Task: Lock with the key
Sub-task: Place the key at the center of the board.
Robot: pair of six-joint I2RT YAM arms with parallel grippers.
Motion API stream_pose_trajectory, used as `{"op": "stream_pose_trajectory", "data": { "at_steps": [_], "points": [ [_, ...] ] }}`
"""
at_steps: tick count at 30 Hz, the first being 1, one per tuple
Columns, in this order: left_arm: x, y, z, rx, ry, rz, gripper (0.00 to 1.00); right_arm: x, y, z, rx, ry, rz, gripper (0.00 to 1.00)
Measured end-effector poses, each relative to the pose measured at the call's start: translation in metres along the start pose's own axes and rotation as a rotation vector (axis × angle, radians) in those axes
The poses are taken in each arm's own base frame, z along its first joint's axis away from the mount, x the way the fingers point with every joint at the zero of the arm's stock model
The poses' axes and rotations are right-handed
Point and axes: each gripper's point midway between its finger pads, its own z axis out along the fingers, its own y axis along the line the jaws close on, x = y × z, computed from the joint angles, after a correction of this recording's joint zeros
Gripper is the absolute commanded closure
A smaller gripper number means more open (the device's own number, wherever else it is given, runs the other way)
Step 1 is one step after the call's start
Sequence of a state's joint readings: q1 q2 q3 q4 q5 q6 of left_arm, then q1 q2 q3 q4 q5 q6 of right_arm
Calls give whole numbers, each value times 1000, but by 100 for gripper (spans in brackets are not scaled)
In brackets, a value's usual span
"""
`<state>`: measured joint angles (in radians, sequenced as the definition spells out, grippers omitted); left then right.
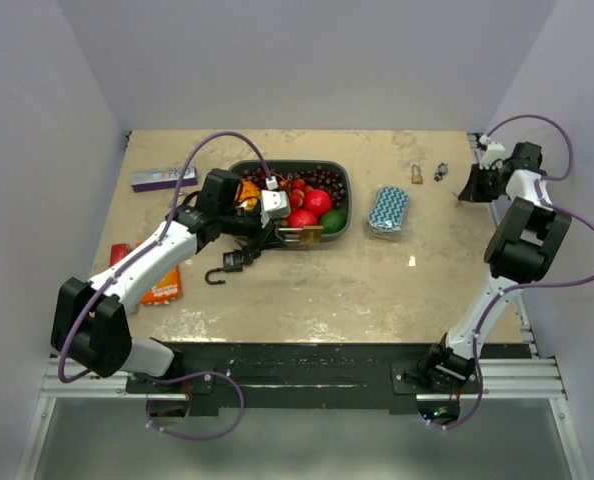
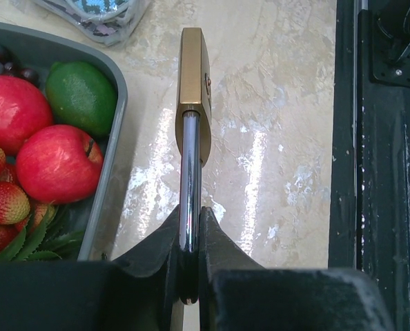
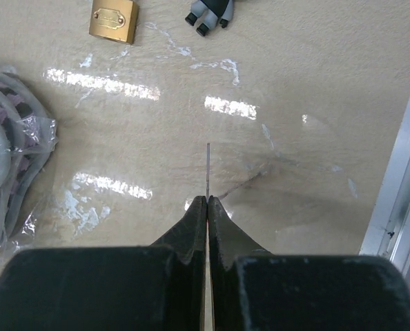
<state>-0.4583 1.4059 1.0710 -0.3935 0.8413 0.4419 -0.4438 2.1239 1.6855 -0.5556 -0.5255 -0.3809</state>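
My left gripper (image 1: 279, 226) is shut on the steel shackle (image 2: 189, 179) of a brass padlock (image 2: 193, 89). It holds the padlock out over the table, just beside the fruit tray; the padlock also shows in the top view (image 1: 300, 236). My right gripper (image 1: 474, 187) is at the far right of the table. It is shut on a thin key (image 3: 208, 169), seen edge-on as a fine blade sticking out past the fingertips above the tabletop. The two grippers are far apart.
A grey tray (image 1: 343, 185) holds apples, strawberries, cherries and a lime (image 2: 81, 96). A small second brass padlock (image 1: 416, 174) and a grey object (image 1: 440, 171) lie at the back right. A blue patterned packet (image 1: 388, 211), a black hook (image 1: 223, 268), an orange packet (image 1: 162, 285) and a box (image 1: 163, 178) lie around.
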Motion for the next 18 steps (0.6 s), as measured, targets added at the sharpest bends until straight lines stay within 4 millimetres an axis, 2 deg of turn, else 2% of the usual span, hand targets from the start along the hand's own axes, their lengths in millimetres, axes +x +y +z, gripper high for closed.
{"op": "stream_pose_trajectory", "data": {
  "at_steps": [8,11,12,15,18],
  "points": [
    [1,3,1,-9,1,-2,100,7,4,12,16,32,-6,100],
    [1,3,1,-9,1,-2,100,9,1,13,29,36,-10,70],
    [1,3,1,-8,2,-3,100,9,0,13,34,39,-9,53],
    [5,4,4,-4,9,-17,100,14,0,13,34,50,-14,40],
    [10,4,8,6,24,-36,100,17,1,13,29,60,-21,34]
  ]
}}
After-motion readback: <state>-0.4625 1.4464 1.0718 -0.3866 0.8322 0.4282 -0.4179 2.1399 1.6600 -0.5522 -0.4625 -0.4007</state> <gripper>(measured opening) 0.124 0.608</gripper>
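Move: The right hand already holds the key low over the far right of the table; the bare spot it is meant for lies about 5 cm below and 3 cm ahead. From this hand, a small grey toy stands some 13 cm ahead and 5 cm left, a small brass padlock 12 cm ahead and 12 cm left, the blue bagged pack 20 cm left and 2 cm ahead. From the left hand the spot is roughly 50 cm right, 20 cm ahead and 16 cm lower. Downward, in a short sink of about 2 cm with hardly any sideways travel, the right hand brings the key to the bare table. Late in the descent its fingers part well over halfway and let go of the key, staying close above and around it while the hand tips only a few degrees. ##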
